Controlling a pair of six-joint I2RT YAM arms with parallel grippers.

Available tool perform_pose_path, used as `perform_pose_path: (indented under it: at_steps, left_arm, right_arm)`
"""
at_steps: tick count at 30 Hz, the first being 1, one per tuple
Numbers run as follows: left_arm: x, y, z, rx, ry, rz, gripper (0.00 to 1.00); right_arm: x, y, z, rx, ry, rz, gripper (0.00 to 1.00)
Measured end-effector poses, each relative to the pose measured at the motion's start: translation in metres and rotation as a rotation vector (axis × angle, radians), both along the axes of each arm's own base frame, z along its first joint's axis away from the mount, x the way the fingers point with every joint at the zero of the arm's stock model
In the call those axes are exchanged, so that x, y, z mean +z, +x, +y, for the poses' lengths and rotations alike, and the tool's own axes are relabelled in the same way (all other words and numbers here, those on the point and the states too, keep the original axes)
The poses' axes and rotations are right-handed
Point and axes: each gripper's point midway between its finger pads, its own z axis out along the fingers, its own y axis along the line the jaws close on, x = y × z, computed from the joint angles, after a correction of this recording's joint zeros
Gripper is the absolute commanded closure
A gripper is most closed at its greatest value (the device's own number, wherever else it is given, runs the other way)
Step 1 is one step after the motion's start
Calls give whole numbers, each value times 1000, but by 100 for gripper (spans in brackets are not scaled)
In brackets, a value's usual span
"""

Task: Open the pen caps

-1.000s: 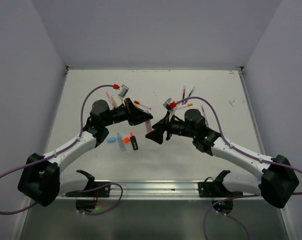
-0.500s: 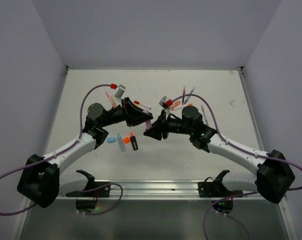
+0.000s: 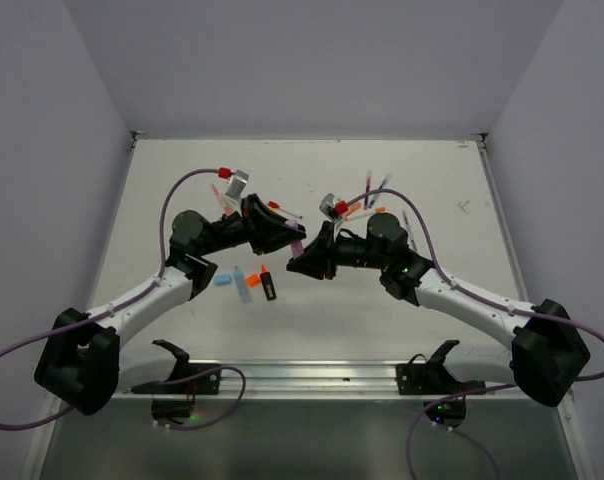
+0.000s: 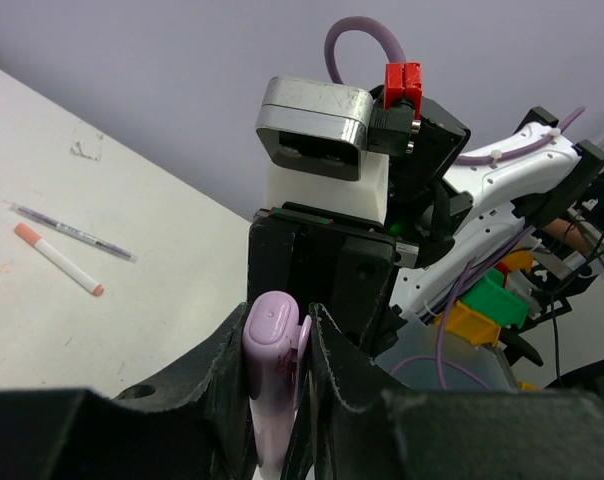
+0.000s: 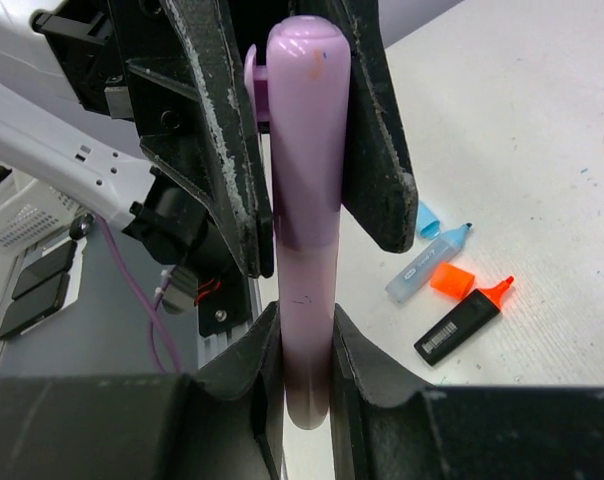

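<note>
A lilac pen [image 3: 298, 247] hangs in the air between my two grippers, above the middle of the table. My left gripper [image 4: 285, 325] is shut on its cap end, where the lilac cap [image 4: 272, 335] with its clip shows between the fingers. From the opposite side, my right gripper [image 5: 307, 325] is shut on the pen's barrel [image 5: 307, 250]. In the right wrist view the left gripper's fingers [image 5: 217, 130] clamp the top of the same pen. Seen from the top camera, the left gripper [image 3: 288, 238] and right gripper [image 3: 306, 260] nearly touch.
On the table below lie a light blue highlighter [image 5: 427, 265] with its loose blue cap [image 5: 427, 217], an orange cap [image 5: 450, 279] and a black highlighter with an orange tip [image 5: 462, 322]. Several thin pens [image 3: 368, 198] lie at the back, two more [image 4: 67, 245] to the right.
My right gripper moved left up to the left gripper and shut on the lilac pen's barrel. The left gripper kept its hold on the cap end.
</note>
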Motion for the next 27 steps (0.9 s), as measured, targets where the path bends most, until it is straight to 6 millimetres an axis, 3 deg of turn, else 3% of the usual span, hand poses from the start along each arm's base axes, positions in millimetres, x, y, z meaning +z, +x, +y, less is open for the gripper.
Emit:
perform_pose_path:
  at_steps: [21, 22, 24, 27]
  left_arm:
    - [4, 11, -9, 0, 4, -40, 100]
    - [15, 20, -7, 50, -20, -66, 100]
    - [47, 35, 1, 141, -79, -143, 100]
    - [95, 37, 17, 237, -170, -273, 100]
  right_arm:
    - [-11, 3, -6, -3, 44, -56, 100]
    - [-21, -4, -7, 18, 22, -28, 100]
    - [-62, -27, -12, 75, -69, 84, 100]
    - [-113, -56, -25, 126, -196, 246, 100]
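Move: I hold the capped purple highlighter steeply upright between my hands: its middle is about 4 cm below and 1 cm behind my left hand, level sideways, and about 4 cm above and 2 cm ahead of my right. The uncapped black highlighter lies on the table, about 7 cm ahead and 7 cm left of my left hand, some 29 cm down. The orange cap is about 5 cm left of it, the light-blue highlighter about 8. With my left fingers kept on the cap and my right on the barrel, I strain the two apart, hardly moving at first. Then they spring apart: my left hand shoots up about 9 cm and somewhat forward, away from the barrel, while my right drops about 11 cm and goes back some 5 cm, both wrists tilting roughly 20 degrees. ##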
